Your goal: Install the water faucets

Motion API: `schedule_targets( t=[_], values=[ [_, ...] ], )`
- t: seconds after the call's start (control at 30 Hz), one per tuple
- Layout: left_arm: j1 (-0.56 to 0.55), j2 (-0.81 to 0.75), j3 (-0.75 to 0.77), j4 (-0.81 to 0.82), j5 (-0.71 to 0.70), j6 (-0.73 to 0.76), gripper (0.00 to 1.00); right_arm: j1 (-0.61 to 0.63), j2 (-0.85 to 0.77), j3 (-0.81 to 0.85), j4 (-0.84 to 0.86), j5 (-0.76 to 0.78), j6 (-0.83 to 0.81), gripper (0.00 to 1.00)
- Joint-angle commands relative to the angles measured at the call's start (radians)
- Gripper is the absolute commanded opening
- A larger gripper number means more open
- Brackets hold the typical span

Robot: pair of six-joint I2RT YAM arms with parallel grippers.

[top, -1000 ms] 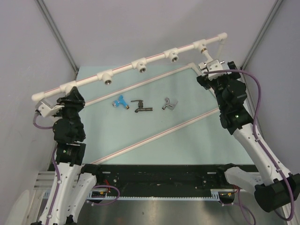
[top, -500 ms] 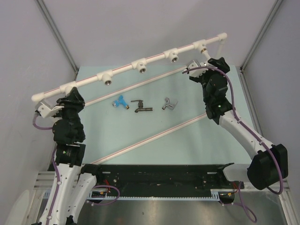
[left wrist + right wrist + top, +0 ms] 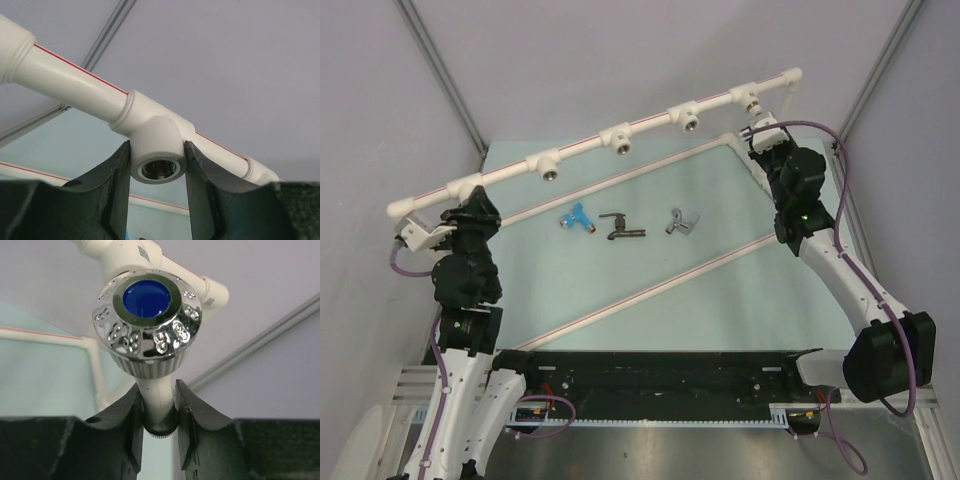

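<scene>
Three water faucets lie on the green table: blue [image 3: 578, 217], dark [image 3: 621, 228] and silver-grey [image 3: 680, 222]. A white faucet [image 3: 147, 315] with a chrome knob and blue cap sits just below the rightmost tee [image 3: 752, 100] of the white pipe rail. My right gripper [image 3: 159, 390] [image 3: 766, 138] is shut on its white stem. Whether its thread sits in the tee is hidden. My left gripper [image 3: 157, 148] [image 3: 463, 198] clamps the leftmost tee fitting [image 3: 156, 145] on both sides, with the tee's threaded socket facing the camera.
The pipe rail [image 3: 590, 145] runs diagonally across the back with several tees; four sockets [image 3: 552, 173] [image 3: 624, 149] [image 3: 691, 126] are bare. Thin white pipes [image 3: 650, 288] cross the table. Grey walls close in on both sides.
My right arm swung left and came back to the rightmost tee. Its jaws went from open to shut on the white faucet's stem. The left arm has not moved.
</scene>
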Motion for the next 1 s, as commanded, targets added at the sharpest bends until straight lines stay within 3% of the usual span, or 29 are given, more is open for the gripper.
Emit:
schedule_targets(
  t=[0.0,0.13,0.23,0.27,0.47,0.67,0.83,0.93,0.97],
  values=[
    [-0.002,-0.005,-0.019,-0.052,0.061,0.038,0.0,-0.063,-0.033,0.069,0.027,-0.315,0.427,0.09],
    [-0.002,-0.003,-0.019,-0.051,0.064,0.038,0.0,-0.137,-0.034,0.084,0.04,-0.442,0.735,0.0],
    [-0.002,-0.003,-0.02,-0.048,0.067,0.037,0.0,-0.219,-0.022,0.084,0.088,-0.569,1.066,0.0],
    [-0.004,-0.003,-0.02,-0.048,0.068,0.037,0.0,-0.244,-0.016,0.084,0.102,-0.628,1.257,0.0],
    [-0.002,-0.003,-0.023,-0.046,0.071,0.034,0.0,-0.319,0.071,0.081,0.253,-0.83,1.738,0.0],
    [-0.002,-0.009,-0.022,-0.048,0.07,0.034,0.0,-0.325,0.148,0.014,0.579,-0.842,2.189,0.01],
    [-0.002,-0.014,-0.022,-0.046,0.07,0.034,0.0,-0.328,0.151,-0.078,0.715,-0.748,2.363,0.09],
    [-0.004,-0.012,-0.022,-0.046,0.07,0.035,0.0,-0.33,0.128,-0.103,0.714,-0.731,2.374,0.28],
    [-0.002,-0.012,-0.022,-0.046,0.07,0.034,0.0,-0.335,0.115,-0.106,0.708,-0.731,2.362,0.4]
  ],
)
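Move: The right fingers already grip the spout of the white faucet, whose inlet sits in the rightmost tee, about 8 cm ahead of that hand, 2 cm left and 2 cm up. The next tee is some 12 cm left of the rightmost and 5 cm nearer; the bar's right elbow is 8 cm right of it and 4 cm farther. The left hand pinches the leftmost tee at its fingertips; the rightmost lies roughly 20 cm ahead and 48 cm right of it. Keeping its pinch on the white faucet's spout, the right hand rolls about 115 degrees clockwise as seen from behind the hand, to screw the inlet into the rightmost tee. It swings about 5 cm left around the tee's axis, dipping slightly, then rising, while its pointing swings left and tips down. The left hand holds still on the leftmost tee. ##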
